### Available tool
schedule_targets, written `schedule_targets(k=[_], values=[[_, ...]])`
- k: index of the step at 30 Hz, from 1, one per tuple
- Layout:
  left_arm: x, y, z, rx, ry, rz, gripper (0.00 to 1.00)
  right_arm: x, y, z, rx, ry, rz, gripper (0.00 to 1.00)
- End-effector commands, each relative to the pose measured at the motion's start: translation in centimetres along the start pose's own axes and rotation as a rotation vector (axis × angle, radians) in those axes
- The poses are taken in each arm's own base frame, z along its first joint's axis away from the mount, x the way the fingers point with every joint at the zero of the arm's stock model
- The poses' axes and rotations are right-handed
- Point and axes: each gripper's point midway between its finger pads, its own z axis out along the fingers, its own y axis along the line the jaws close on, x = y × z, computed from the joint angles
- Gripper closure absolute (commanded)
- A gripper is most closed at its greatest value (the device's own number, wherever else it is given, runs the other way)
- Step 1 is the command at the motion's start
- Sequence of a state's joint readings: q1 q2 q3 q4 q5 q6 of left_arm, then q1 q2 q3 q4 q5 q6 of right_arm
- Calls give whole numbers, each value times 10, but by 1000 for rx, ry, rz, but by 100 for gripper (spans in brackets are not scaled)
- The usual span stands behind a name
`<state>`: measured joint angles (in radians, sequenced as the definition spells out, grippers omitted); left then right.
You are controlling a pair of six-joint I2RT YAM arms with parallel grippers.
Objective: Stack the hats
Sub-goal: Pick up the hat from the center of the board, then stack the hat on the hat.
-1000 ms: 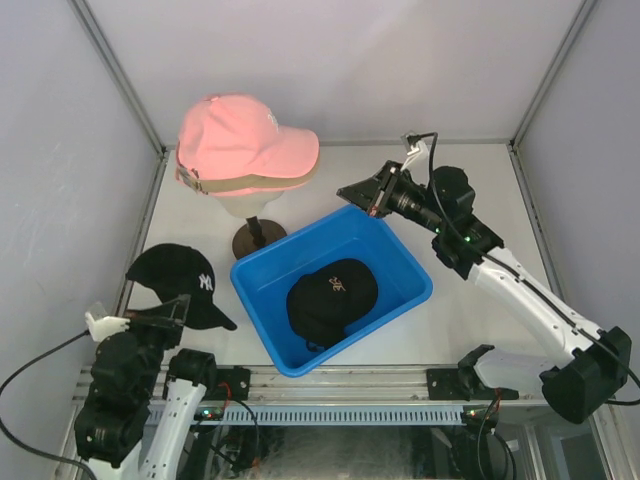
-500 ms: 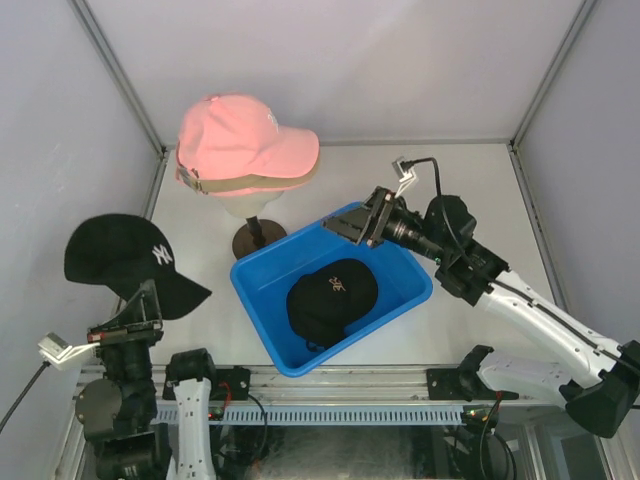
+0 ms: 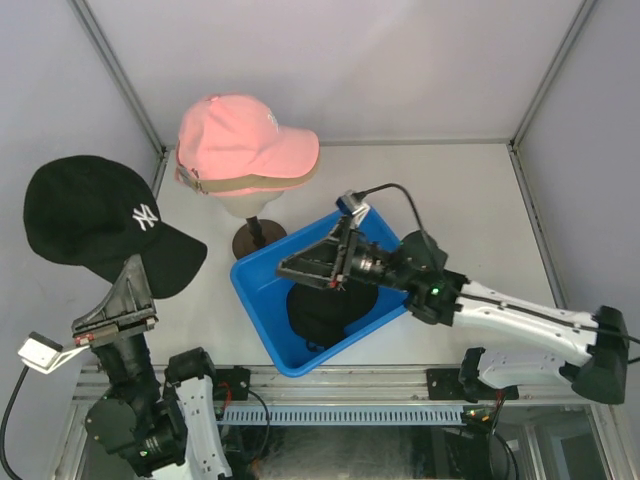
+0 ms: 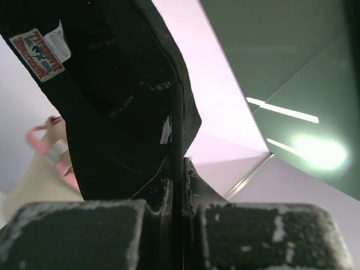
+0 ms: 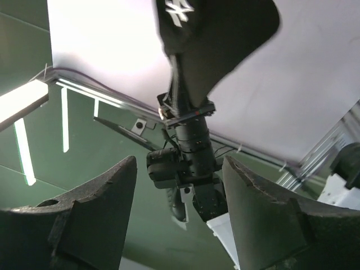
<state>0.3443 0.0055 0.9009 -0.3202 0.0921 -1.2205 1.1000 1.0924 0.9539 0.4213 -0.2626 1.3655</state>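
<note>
My left gripper is shut on the brim of the black NY hat and holds it high at the left. In the left wrist view the brim runs down between the closed jaws of that gripper. A pink hat sits over a tan hat on the mannequin head. Another black hat lies in the blue bin. My right gripper hovers open over it with nothing between its fingers. The right wrist view looks between those open fingers at the raised NY hat.
The mannequin head stands on a brown base just behind the bin's left corner. Grey walls with metal posts close in the table on three sides. Bare white tabletop lies at the back right.
My left arm has lifted the NY hat up and to the left, off the table. The right gripper has opened and swung from the back right down over the bin.
</note>
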Motion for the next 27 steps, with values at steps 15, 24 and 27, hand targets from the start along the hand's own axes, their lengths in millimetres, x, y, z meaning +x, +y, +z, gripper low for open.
schedule_targets(k=[15,24,27], values=[[-18,-133,-85,527,-110,-26,100,36,68,77,-226,123,213,34],[-18,-141,-89,581,-116,-31,100,50,71,101,-240,185,276,34],[-18,-143,-90,597,-117,-33,100,50,71,106,-246,190,280,35]])
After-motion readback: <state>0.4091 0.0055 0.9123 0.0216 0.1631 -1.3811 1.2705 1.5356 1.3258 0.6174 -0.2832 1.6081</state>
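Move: The left hand already holds the black hat by its rim, the hat's middle some 5 cm ahead, 2 cm left and 6 cm above. The pink hat on the stand is about 26 cm ahead of the left hand, 10 cm right and 14 cm lower. From the open right hand, the black hat's brim is roughly 14 cm left, 1 cm ahead and 4 cm up; the blue box's middle lies 11 cm ahead, 4 cm right and 39 cm below. Open right hand sweeps about 10 cm left towards the brim as left, still pinching, lifts the hat backward. ##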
